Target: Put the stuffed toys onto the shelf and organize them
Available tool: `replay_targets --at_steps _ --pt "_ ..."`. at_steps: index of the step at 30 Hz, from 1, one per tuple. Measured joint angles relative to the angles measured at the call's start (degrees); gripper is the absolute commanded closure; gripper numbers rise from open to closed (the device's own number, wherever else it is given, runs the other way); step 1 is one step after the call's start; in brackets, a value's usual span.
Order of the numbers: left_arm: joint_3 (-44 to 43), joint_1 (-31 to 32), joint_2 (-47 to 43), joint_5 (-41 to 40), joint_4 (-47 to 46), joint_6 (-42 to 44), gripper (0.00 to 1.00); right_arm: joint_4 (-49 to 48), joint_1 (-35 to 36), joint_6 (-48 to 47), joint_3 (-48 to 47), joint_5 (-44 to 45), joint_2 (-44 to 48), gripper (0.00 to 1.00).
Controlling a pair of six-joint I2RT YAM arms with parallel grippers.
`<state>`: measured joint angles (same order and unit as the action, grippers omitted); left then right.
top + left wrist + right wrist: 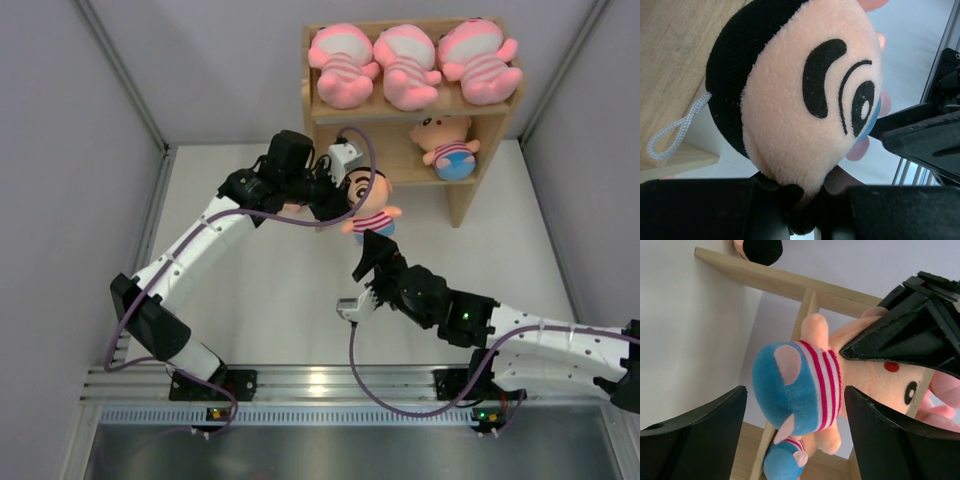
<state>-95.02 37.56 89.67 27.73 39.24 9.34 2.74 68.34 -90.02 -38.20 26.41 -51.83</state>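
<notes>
My left gripper (345,192) (810,197) is shut on the head of a black-haired doll (368,212) (805,100) in a striped shirt and blue shorts, held in the air in front of the shelf (400,113). The right gripper (372,262) (796,400) is open just below it. Its fingers (700,435) stand on either side of the doll's (790,385) blue shorts without touching. Three pink striped toys (405,65) sit on the top tier. Another doll (450,148) (782,462) sits at the right of the lower tier.
The shelf's wooden frame (805,315) stands close behind the held doll. A black-haired head (762,249) shows at the top edge of the right wrist view. Grey walls enclose the white table (280,300), and a metal rail (330,380) runs along the near edge.
</notes>
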Motion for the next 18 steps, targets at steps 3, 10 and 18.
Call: replay_targets --at_steps 3,10,18 --pt "-0.02 -0.02 0.00 0.48 0.00 -0.07 1.00 -1.20 -1.88 -2.21 0.20 0.15 -1.88 0.30" --pt "-0.02 -0.48 0.00 1.84 -0.04 -0.04 1.00 -13.00 -4.81 -6.05 3.19 0.24 -5.20 0.92" --pt "0.39 -1.31 -0.59 2.80 -2.01 0.48 0.76 -13.14 -7.87 3.50 0.55 -3.87 -3.72 1.00"
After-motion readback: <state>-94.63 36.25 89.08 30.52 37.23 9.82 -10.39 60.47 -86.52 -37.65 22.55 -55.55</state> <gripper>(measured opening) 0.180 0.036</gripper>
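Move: The boy toy hangs by its head from the left fingers. Its blue lower body is about 5 cm ahead of the open right fingers, at about their height, and some 6 cm back, 7 cm right and 4 cm below the left hand. From the right hand, the lower shelf board is some 22 cm ahead, 6 cm right and 5 cm lower; the shelved boy toy on it is about 24 cm ahead and 18 cm right. The boy toy's blue lower body is taken by the right hand, which reaches about 3.5 cm forward with a slight dip. Its wide-open fingers close there and pinch the cloth, then it lifts some 2.5 cm while rolling about 10 degrees. The left fingers keep their hold on the head, barely moving. ##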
